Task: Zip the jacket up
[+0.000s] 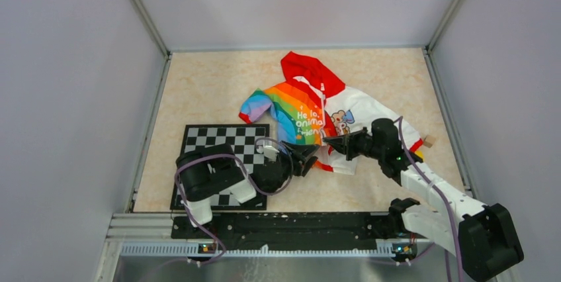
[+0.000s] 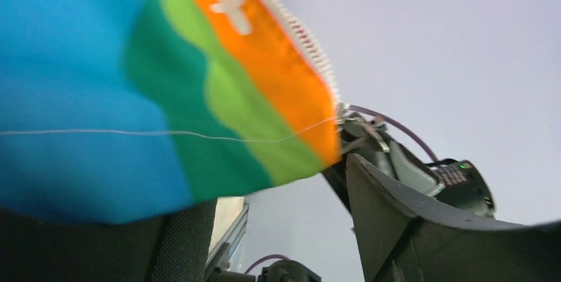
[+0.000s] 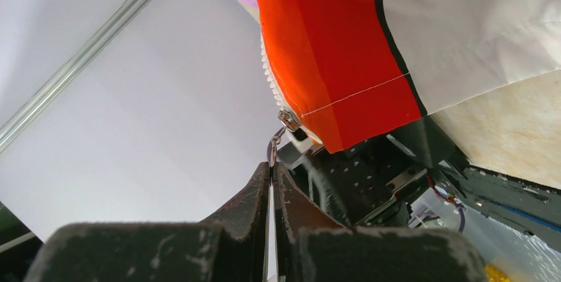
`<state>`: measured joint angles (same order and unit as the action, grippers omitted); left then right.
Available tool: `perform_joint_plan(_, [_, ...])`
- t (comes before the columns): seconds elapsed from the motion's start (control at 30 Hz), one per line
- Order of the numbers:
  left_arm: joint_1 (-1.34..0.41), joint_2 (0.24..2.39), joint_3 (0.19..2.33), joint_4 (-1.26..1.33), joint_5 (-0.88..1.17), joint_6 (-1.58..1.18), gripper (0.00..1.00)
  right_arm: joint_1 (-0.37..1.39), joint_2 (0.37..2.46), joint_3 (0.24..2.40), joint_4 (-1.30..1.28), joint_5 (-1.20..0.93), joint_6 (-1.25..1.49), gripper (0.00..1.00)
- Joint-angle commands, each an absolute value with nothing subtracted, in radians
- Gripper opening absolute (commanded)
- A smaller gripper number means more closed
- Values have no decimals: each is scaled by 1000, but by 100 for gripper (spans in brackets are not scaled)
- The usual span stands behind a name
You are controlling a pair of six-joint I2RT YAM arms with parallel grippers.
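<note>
The jacket (image 1: 301,106) lies on the table, red hood at the far end, rainbow half on the left, white cartoon half (image 1: 360,110) on the right. My right gripper (image 3: 272,166) is shut on the metal zipper pull (image 3: 274,144), which hangs from the slider (image 3: 289,121) at the red bottom hem (image 3: 324,50). From above, the right gripper (image 1: 329,140) is at the jacket's lower front edge. My left gripper (image 1: 311,158) sits just left of it. Its jaws (image 2: 271,186) stand wide apart under the rainbow hem (image 2: 198,130), and white zipper teeth (image 2: 311,50) run along the rainbow half's front opening.
A black-and-white checkerboard mat (image 1: 225,140) lies left of the jacket, under the left arm. A small wooden block (image 1: 430,141) sits by the right sleeve's red cuff. Grey walls enclose the table, and a metal rail (image 1: 264,229) runs along the near edge.
</note>
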<state>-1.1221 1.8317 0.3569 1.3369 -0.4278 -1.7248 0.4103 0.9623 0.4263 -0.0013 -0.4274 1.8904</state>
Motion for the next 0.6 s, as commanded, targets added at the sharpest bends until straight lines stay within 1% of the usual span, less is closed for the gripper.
perform_joint_plan(0.0, [-1142,1778,387,1470,-509,-1597,73,412,961,430,18,-443,1912,0])
perform_joint_plan(0.1, [-1158,1766,367,1445,-555,-1614,74,412,959,427,29,-441,1917,0])
perform_joint_plan(0.2, [-1157,1802,373,1523,-592,-1596,67,413,956,435,18,-442,1915,0])
perform_joint_plan(0.37, [-1157,1875,424,1550,-585,-1613,54,413,941,442,3,-426,1914,0])
perform_joint_plan(0.57, [-1155,1903,448,1565,-621,-1569,46,414,936,434,-35,-433,1919,0])
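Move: The jacket's bottom corner, hanging just under the zipper slider, lies about 3 cm ahead of the left hand, 2 cm to its right and 2 cm above it. The slider is roughly 3 cm ahead, 3 cm right and 3 cm up; the white lettering is some 12 cm ahead, 2 cm left and 7 cm lower. From the right hand, shut on the pull, that corner is level fore and aft, about 3 cm left and 4 cm below. The jacket's bottom corner below the slider is what the left hand closes in on: it rises about 3.5 cm, then eases forward some 1.5 cm in all while sinking back a centimetre, fingers tipping up and turning slightly counter-clockwise (under 10 degrees each). Its wide-open fingers narrow to about half open, one on either side of the corner, without shutting on it. The right hand stays put, still pinching the zipper pull. ##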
